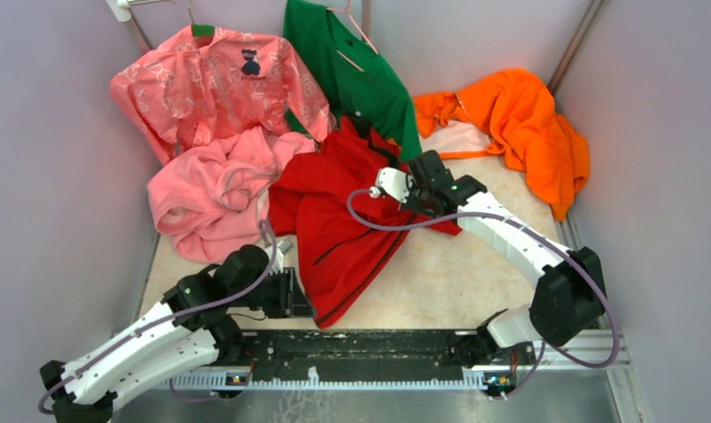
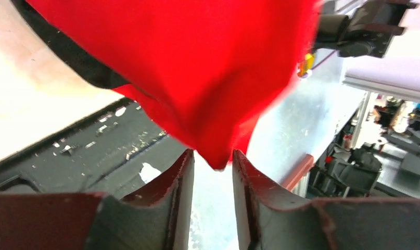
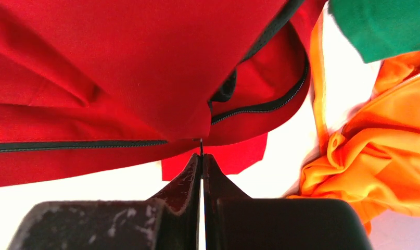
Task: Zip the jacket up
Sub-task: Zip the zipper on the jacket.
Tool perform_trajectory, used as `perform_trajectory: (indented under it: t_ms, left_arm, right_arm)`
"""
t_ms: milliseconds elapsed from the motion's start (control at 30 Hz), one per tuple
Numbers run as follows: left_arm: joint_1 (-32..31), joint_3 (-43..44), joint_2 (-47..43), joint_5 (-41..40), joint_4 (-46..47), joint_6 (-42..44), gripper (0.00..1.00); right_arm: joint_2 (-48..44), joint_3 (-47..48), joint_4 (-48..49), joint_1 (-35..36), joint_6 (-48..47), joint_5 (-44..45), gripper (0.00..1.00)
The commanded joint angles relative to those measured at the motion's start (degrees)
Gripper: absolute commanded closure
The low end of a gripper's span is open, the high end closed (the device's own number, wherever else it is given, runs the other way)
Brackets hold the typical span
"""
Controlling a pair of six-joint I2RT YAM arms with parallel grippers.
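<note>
The red jacket [image 1: 334, 220] lies slantwise in the middle of the table, its dark front zipper [image 3: 77, 145] running along the lower hem side. My right gripper [image 1: 380, 189] is at the jacket's upper part, shut [image 3: 201, 156] on the thin dark zipper pull [image 3: 201, 147]; beyond it the zipper's teeth [image 3: 265, 107] part around dark lining. My left gripper [image 1: 300, 293] is at the jacket's bottom hem near the table's front edge. Its jaws [image 2: 213, 159] stand apart, and a corner of the red jacket [image 2: 197, 67] hangs loose between the fingertips.
A pink fleece garment [image 1: 212, 189] is bunched at the left, with a pink patterned shirt [image 1: 215, 84] and a green shirt [image 1: 356, 70] on hangers behind. An orange garment [image 1: 519, 123] lies back right, close to my right gripper [image 3: 374, 151]. A black rail [image 1: 360, 348] borders the front.
</note>
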Motion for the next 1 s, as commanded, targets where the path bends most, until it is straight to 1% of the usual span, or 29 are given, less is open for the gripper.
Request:
perform_trajectory:
  t_ms: [0, 33, 67, 133, 200, 233, 300, 333, 367, 467, 533, 567, 600, 700, 767, 800, 833, 900, 933, 967]
  left_arm:
    - [-0.2, 8.7, -4.2, -0.7, -4.4, 3.9, 0.51]
    - [-0.2, 11.1, -5.3, -1.7, -2.9, 5.5, 0.45]
    - [-0.2, 12.6, -5.8, -3.1, -1.3, 7.3, 0.40]
    - [-0.2, 13.4, -6.0, -4.5, 3.1, 12.0, 0.34]
    - [-0.2, 11.8, -4.3, -4.2, 10.0, 17.3, 0.29]
    - [-0.2, 10.4, -2.5, -3.5, 13.7, 19.3, 0.28]
    - [-0.3, 6.9, 2.4, -1.6, 24.3, 22.4, 0.26]
    - [-0.3, 5.3, 5.2, -1.1, 28.8, 23.6, 0.24]
    - [-0.3, 4.0, 8.1, -1.1, 33.4, 24.5, 0.23]
    - [-1.0, 0.0, 15.5, -3.3, 47.4, 25.2, 0.22]
    - [-2.8, -2.4, 19.6, -5.0, 56.6, 25.1, 0.21]
    - [-4.4, -3.4, 22.5, -7.9, 60.6, 25.3, 0.21]
    - [-7.2, -3.6, 24.8, -10.7, 64.0, 26.1, 0.21]
    - [-13.1, -3.4, 32.8, -19.1, 72.2, 29.3, 0.19]
    - [-15.3, -2.9, 37.9, -22.0, 76.5, 30.5, 0.18]
    - [-16.2, -2.0, 40.3, -23.3, 77.2, 31.4, 0.17]
    - [-17.2, -0.6, 42.2, -25.2, 76.9, 33.4, 0.17]
    - [-19.5, 2.7, 45.2, -29.4, 74.0, 37.8, 0.16]
    - [-20.4, 4.6, 46.6, -31.5, 72.7, 39.7, 0.16]
    - [-21.1, 6.4, 47.9, -33.2, 71.2, 41.1, 0.16]
  right_arm:
    - [-6.0, 4.8, -3.6, 1.3, -0.1, -9.6, 1.00]
    - [-7.8, 3.4, -3.8, 3.4, 0.0, -11.8, 1.00]
    - [-9.6, 1.9, -3.9, 5.2, 0.0, -13.8, 1.00]
    - [-12.6, 0.0, -4.9, 7.1, 0.5, -19.4, 1.00]
    - [-13.6, 0.3, -7.3, 7.5, 1.5, -25.5, 1.00]
    - [-13.7, 0.6, -7.7, 7.5, 2.5, -27.3, 1.00]
    - [-13.6, 0.7, -8.4, 7.6, 3.7, -30.3, 1.00]
    - [-13.6, 0.2, -8.3, 7.6, 4.0, -30.9, 1.00]
    - [-13.8, -0.5, -7.8, 7.7, 4.4, -30.3, 1.00]
    - [-13.9, -3.5, -5.3, 7.9, 4.4, -24.8, 1.00]
    - [-14.0, -5.1, -4.1, 7.9, 4.2, -21.8, 1.00]
    - [-13.9, -5.7, -3.6, 7.9, 4.1, -20.5, 1.00]
    - [-13.8, -6.1, -3.1, 7.9, 4.1, -19.8, 1.00]
    - [-12.7, -6.3, -2.4, 7.8, 4.6, -18.0, 1.00]
    - [-12.3, -5.9, -1.8, 6.9, 5.1, -17.1, 1.00]
    - [-12.2, -5.3, -1.9, 5.0, 5.6, -18.5, 1.00]
    - [-12.1, -3.9, -3.2, 2.4, 5.9, -21.5, 1.00]
    - [-11.2, -0.6, -8.4, -5.2, 4.4, -31.2, 1.00]
    - [-10.7, 0.6, -11.1, -8.7, 2.5, -36.6, 0.95]
    - [-10.4, 1.0, -13.8, -11.5, 0.4, -40.6, 0.84]
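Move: The left gripper holds the jacket's hem corner at its fingertips, about 2 cm back and 2 cm right of its hand point. The stretch of zipper band it goes for lies some 9 cm ahead, 15 cm to its right and 4 cm lower. From the right hand, which has the zipper slider at its tips, that stretch is about 15 cm back, 7 cm left and 6 cm lower. The green shirt's lower tip is roughly 9 cm straight ahead of the right hand. Finish opening the left gripper to free the hem corner, arc up about 12 cm and back down while crossing some 17 cm right and 8 cm forward, turning the wrist roughly 50 degrees, to end wide open over the zipper band. Keep the right fingers shut on the slider, draw it back about 10 cm in a low hump, leftward at first, then ease slightly right and forward. ##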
